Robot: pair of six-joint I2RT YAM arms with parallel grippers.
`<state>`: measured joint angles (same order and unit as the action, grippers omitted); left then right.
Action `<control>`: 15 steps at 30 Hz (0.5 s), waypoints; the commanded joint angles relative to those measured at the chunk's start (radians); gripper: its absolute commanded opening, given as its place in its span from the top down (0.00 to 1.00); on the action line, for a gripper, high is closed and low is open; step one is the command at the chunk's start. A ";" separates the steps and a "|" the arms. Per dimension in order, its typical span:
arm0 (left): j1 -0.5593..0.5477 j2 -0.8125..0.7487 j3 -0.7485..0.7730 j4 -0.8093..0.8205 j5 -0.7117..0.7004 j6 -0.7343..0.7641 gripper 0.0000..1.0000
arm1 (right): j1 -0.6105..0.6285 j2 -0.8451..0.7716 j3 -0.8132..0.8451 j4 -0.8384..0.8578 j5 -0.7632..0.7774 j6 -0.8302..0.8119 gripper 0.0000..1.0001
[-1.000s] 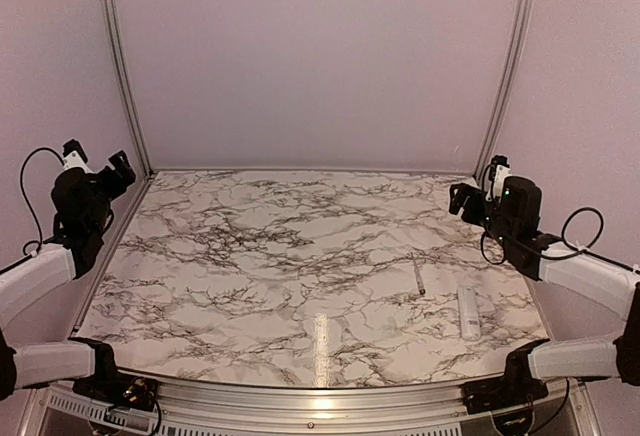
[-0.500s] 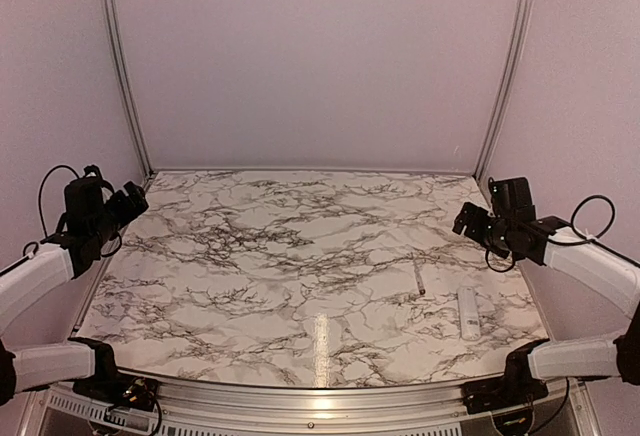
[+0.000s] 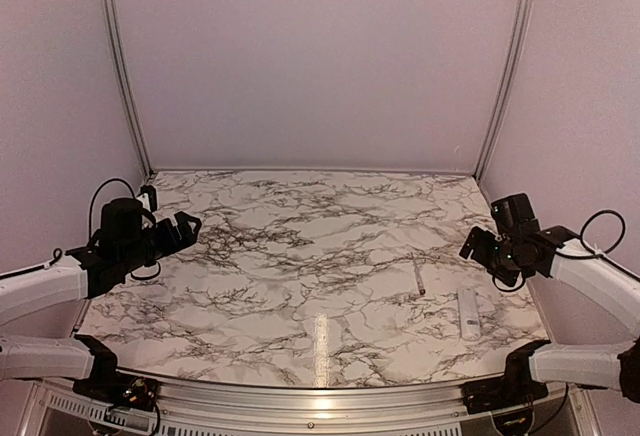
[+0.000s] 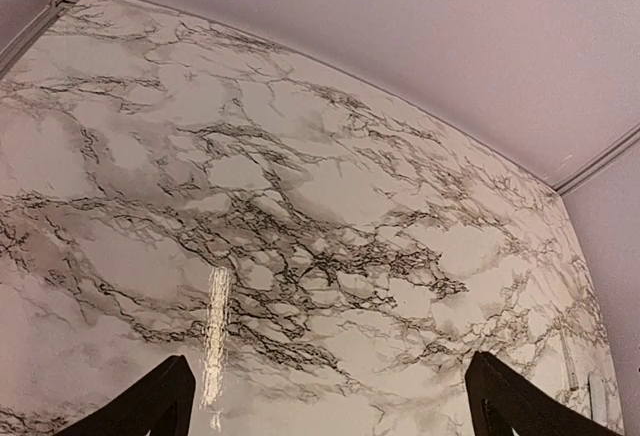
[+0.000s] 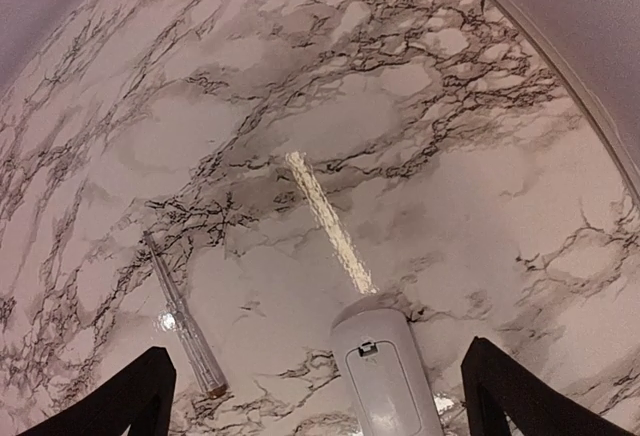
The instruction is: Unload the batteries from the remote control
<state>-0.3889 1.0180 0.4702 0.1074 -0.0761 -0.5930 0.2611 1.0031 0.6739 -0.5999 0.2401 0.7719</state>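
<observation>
The remote control (image 3: 468,313) is a slim white bar lying flat near the table's right front. In the right wrist view the remote control (image 5: 380,376) shows its back, with the battery cover closed and a small latch at its top. The batteries are hidden. My right gripper (image 5: 318,396) hangs open above the remote control, a finger on either side and well apart from it. In the top view the right gripper (image 3: 478,246) sits just behind the remote control. My left gripper (image 3: 182,228) is open over the table's left side, with nothing between its fingers (image 4: 150,401).
A thin clear stick with a brown tip (image 3: 418,277) lies on the marble table (image 3: 300,256) just left of the remote; the right wrist view shows the stick (image 5: 185,321) too. Metal rails (image 3: 118,66) and walls stand close on both sides.
Both arms have come down from raised poses at the walls. The left gripper swung inward over the table's left side. The right gripper lowered toward the remote.
</observation>
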 commanded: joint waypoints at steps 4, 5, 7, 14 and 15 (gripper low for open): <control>-0.130 0.070 -0.008 0.135 -0.033 -0.060 0.01 | 0.012 0.035 -0.029 -0.025 -0.060 0.016 0.02; -0.151 0.087 -0.006 0.145 -0.045 -0.060 0.01 | 0.011 0.042 -0.033 -0.021 -0.080 0.002 0.02; -0.186 0.126 0.001 0.168 -0.056 -0.058 0.01 | 0.012 0.070 -0.038 -0.026 -0.095 -0.012 0.02; -0.251 0.209 0.025 0.206 -0.057 -0.040 0.01 | 0.012 0.191 -0.047 -0.052 -0.138 -0.065 0.02; -0.253 0.211 0.025 0.210 -0.054 -0.039 0.01 | 0.012 0.203 -0.055 -0.048 -0.133 -0.061 0.02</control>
<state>-0.6289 1.2140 0.4702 0.2619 -0.1143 -0.6437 0.2626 1.1694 0.6350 -0.6235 0.1314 0.7292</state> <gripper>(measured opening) 0.991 0.985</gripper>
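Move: Below the right hand and slightly behind it lies the remote control, its middle about 12 cm down, 4 cm back and 2 cm to the right. The clear screwdriver lies some 6 cm ahead of the right hand and 8 cm to its left, about 13 cm down. From the left hand, the remote's middle is roughly 57 cm to the right, 10 cm back and 16 cm down. Sinking about 6 cm towards the remote, the open right hand draws back some 2 cm and tips its fingers about 15 degrees more steeply down, touching nothing. The left hand, also wide open, swings about 8 cm to the right over bare table, dropping some 3 cm in the latter half and turning about 10 degrees clockwise. ##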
